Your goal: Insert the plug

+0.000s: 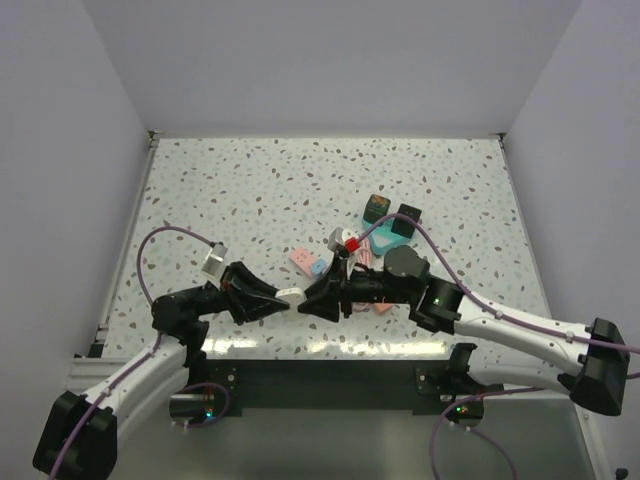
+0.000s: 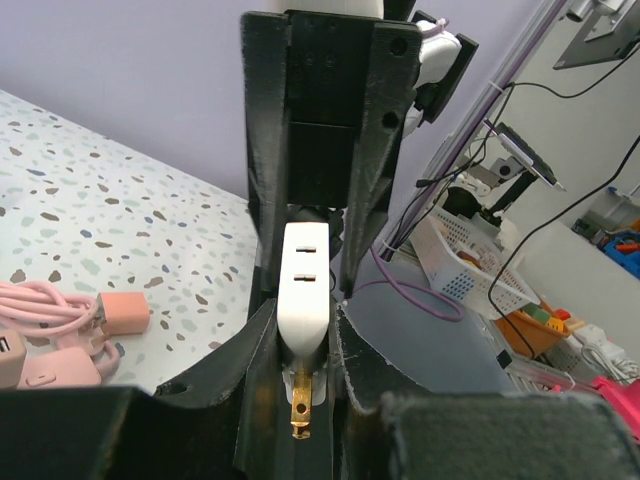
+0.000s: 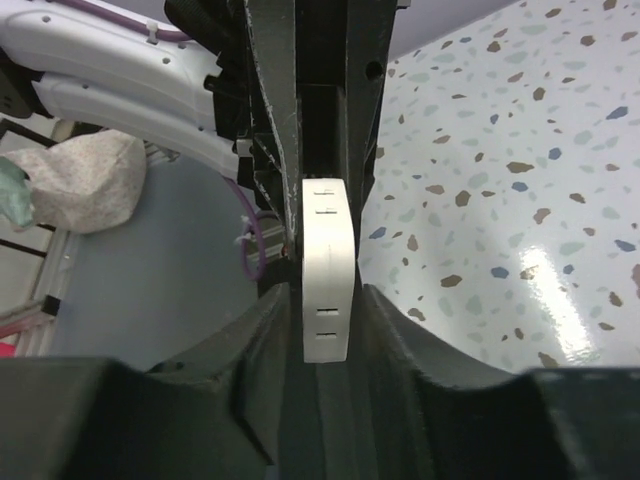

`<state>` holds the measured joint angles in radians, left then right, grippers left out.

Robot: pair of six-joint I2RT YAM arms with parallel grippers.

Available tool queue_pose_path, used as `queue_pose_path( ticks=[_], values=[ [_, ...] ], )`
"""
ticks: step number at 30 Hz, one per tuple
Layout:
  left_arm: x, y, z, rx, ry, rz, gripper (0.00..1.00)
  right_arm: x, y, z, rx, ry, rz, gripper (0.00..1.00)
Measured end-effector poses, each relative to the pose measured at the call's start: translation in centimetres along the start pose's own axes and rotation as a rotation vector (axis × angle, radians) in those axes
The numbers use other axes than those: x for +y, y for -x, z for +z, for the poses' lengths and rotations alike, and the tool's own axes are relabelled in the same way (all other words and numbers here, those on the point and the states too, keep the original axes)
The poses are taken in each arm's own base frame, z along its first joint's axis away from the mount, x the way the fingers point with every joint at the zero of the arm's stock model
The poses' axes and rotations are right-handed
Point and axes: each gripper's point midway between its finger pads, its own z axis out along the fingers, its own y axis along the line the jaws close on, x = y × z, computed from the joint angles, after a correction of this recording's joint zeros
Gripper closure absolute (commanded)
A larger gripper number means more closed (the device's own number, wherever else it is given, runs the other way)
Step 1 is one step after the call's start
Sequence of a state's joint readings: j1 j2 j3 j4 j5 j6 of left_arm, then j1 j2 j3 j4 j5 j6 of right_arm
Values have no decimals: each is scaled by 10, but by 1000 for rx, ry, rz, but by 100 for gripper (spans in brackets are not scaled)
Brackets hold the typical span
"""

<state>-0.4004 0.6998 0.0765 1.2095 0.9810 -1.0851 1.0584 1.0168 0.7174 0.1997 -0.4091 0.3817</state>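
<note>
The plug (image 1: 292, 296) is an off-white block held in the air between both grippers, just above the table's near edge. In the left wrist view the plug (image 2: 305, 285) shows two slots and a brass prong (image 2: 300, 412) pointing back toward the camera. My left gripper (image 2: 305, 345) is shut on its rounded end. In the right wrist view the plug (image 3: 325, 270) sits between my right gripper's (image 3: 325, 325) jaws, which are closing on its other end. The two grippers (image 1: 283, 299) (image 1: 312, 298) meet tip to tip.
A pink strip-like piece (image 1: 302, 261) lies just behind the grippers. Pink cables and pink-orange blocks (image 2: 122, 312) lie on the table (image 1: 250, 190). Behind the right arm are dark cube adapters (image 1: 377, 207) (image 1: 407, 218) and a blue block (image 1: 385, 235).
</note>
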Motion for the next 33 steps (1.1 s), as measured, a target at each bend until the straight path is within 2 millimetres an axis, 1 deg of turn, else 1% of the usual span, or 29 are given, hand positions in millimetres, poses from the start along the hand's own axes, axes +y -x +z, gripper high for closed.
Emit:
queue_pose_path(
  ticks=[2,3,5,6,7,9,10,12,15,20,22,24,27,30,33],
  values=[
    [0,0,0,0,0,0,100,1,-2,1,6,11,1,74],
    [0,0,0,0,-1,0,100,2,-2,1,7,16,0,83],
    [-1,0,0,3,-6,4,100,3,-3,1,10,26,1,90],
    [-1,0,0,3,-6,4,100,2,-3,1,8,27,2,99],
    [0,-1,0,4,-6,5,81,2,-3,1,7,27,3,100],
    [2,-1,0,6,-2,1,56,0,-3,1,6,20,3,100],
    [4,-2,1,7,2,0,32,0,-4,1,5,16,1,100],
    [11,-4,1,11,23,-15,0,-4,-4,0,-3,-4,-5,100],
    [25,-9,1,19,67,-48,0,-10,6,-10,-39,-49,-24,100],
    [49,-16,-1,24,153,-73,0,-24,40,-38,-163,-166,-77,100],
    [63,-18,-2,20,205,-71,0,-29,49,-48,-196,-210,-93,100],
    [84,-18,-4,11,302,-66,0,-32,54,-57,-218,-252,-105,100],
    [117,-19,-10,-2,465,-36,0,-35,57,-66,-235,-284,-116,100],
    [139,-26,-17,7,594,-5,1,-37,54,-73,-238,-310,-119,100],
    [155,-37,-17,42,690,27,3,-40,50,-79,-236,-334,-119,100]
  ],
)
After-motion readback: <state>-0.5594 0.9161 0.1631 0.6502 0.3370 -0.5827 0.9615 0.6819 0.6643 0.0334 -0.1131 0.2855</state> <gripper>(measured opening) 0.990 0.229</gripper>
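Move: At the right hand, the white plug sits about 1 cm to the left of the hand point, between the fingers but not yet gripped. From this hand, the pink strip's middle is about 16 cm ahead, 4 cm right and 17 cm below. The blue plug in it is some 17 cm ahead, 3 cm right and 15 cm below. The left hand holds the white plug, roughly 1 cm to the right of its hand point. Closing on the white plug, the right fingers take their grip while the left hand stays put and holds the plug out. The left fingers then open wide and let go, and that hand sweeps forward and down about 11 cm each way, turning counter-clockwise towards the strip. The right hand carries the plug right, forward and up, drawing about 8 cm off to the right and turning some 20 degrees clockwise. ##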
